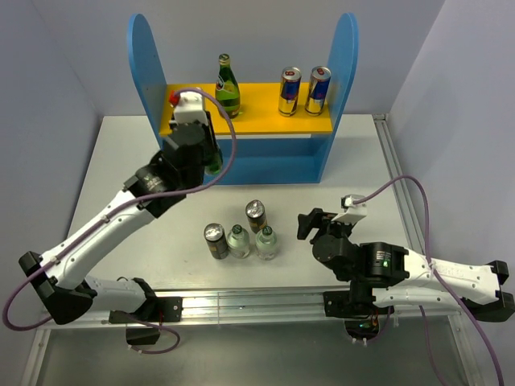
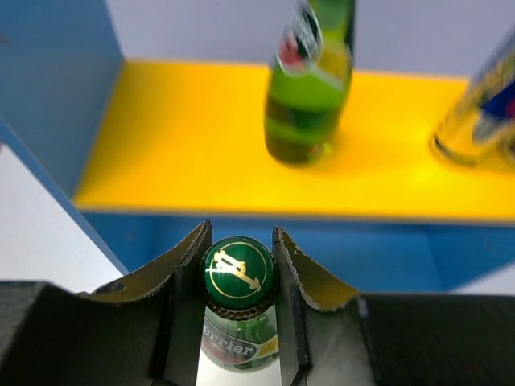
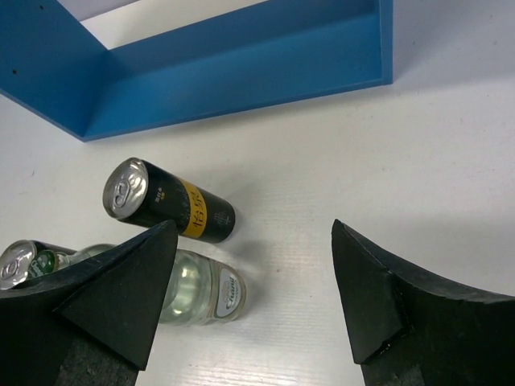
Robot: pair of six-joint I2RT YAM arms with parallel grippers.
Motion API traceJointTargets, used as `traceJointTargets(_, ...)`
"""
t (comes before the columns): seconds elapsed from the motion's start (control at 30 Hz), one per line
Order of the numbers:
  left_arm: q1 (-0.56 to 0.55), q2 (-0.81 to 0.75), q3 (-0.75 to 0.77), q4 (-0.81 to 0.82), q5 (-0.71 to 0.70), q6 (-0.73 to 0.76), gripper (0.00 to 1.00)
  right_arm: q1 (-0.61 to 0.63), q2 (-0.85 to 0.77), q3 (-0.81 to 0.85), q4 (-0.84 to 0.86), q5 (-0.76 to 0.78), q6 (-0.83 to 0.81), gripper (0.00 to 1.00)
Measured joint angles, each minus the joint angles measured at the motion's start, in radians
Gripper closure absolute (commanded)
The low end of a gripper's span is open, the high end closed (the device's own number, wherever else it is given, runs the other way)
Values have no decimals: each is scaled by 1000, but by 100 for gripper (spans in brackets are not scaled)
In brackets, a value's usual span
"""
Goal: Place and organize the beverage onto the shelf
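My left gripper (image 1: 209, 147) (image 2: 240, 235) is shut on the neck of a green glass bottle (image 2: 238, 273) (image 1: 215, 163), held upright in front of the shelf's (image 1: 241, 121) left part, just below the yellow board (image 2: 185, 153). A second green bottle (image 1: 228, 84) (image 2: 309, 88) stands on that board. Two dark brown-gold cans (image 1: 216, 240) (image 1: 256, 215) and two clear bottles with green caps (image 1: 238, 241) (image 1: 266, 243) stand on the table. My right gripper (image 1: 308, 222) (image 3: 253, 229) is open and empty to their right; its view shows a dark can (image 3: 170, 201) and a clear bottle (image 3: 197, 291).
Two blue-and-silver cans (image 1: 290, 91) (image 1: 318, 89) stand on the right of the yellow board; one shows blurred in the left wrist view (image 2: 475, 121). The shelf's blue base (image 3: 241, 64) lies beyond the right gripper. Grey walls close in on three sides.
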Motion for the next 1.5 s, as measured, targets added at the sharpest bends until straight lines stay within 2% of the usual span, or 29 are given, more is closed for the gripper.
traceJointTargets(0.23, 134, 93, 287, -75, 25, 79, 100, 0, -5, -23, 5, -3, 0, 16)
traceJointTargets(0.53, 292, 387, 678, -168, 139, 102, 100, 0, -8, -45, 8, -3, 5, 16)
traceJointTargets(0.77, 350, 548, 778, -178, 192, 102, 100, 0, -23, -71, 4, -3, 16, 16)
traceJointTargets(0.93, 359, 555, 781, -169, 214, 98, 100, 0, -36, -76, 4, -2, 16, 16)
traceJointTargets(1.03, 359, 555, 768, -148, 214, 100, 91, 0, -43, -81, 5, -2, 19, 16)
traceJointTargets(1.13, 359, 555, 760, -130, 217, 101, 57, 0, -42, -85, 5, -2, 19, 16)
traceJointTargets(1.17, 359, 555, 757, -126, 218, 102, 34, 0, -41, -85, 5, -2, 19, 16)
traceJointTargets(1.2, 359, 554, 753, -120, 222, 100, 16, 0, -40, -85, 6, -2, 20, 16)
traceJointTargets(1.23, 359, 553, 745, -108, 228, 98, 3, 0, -38, -85, 7, -2, 20, 16)
traceJointTargets(1.5, 359, 519, 678, -77, 238, 92, 1, 0, -22, -85, 6, -3, 29, 16)
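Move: The left hand already holds a green bottle by its neck. The free spot for it on the yellow shelf lies about 16 cm ahead and 4 cm left, the board some 8 cm below the hand. Another green bottle stands 17 cm ahead and 3 cm right, about level with the hand; the nearer Red Bull can, 17 cm ahead and 19 cm right. The blue side panel is 10 cm left of the spot. From the right hand the spot is roughly 32 cm ahead, 29 cm left. Keeping its grip on the bottle's neck, the left hand climbs some 10 cm over the shelf's front edge, swinging 5 cm left, then reaches about 16 cm forward and sinks 4 cm to set the bottle down beside the standing one, turning slightly counter-clockwise. There it all but stops and opens wide, letting go. The empty right hand sinks about 2.5 cm. ##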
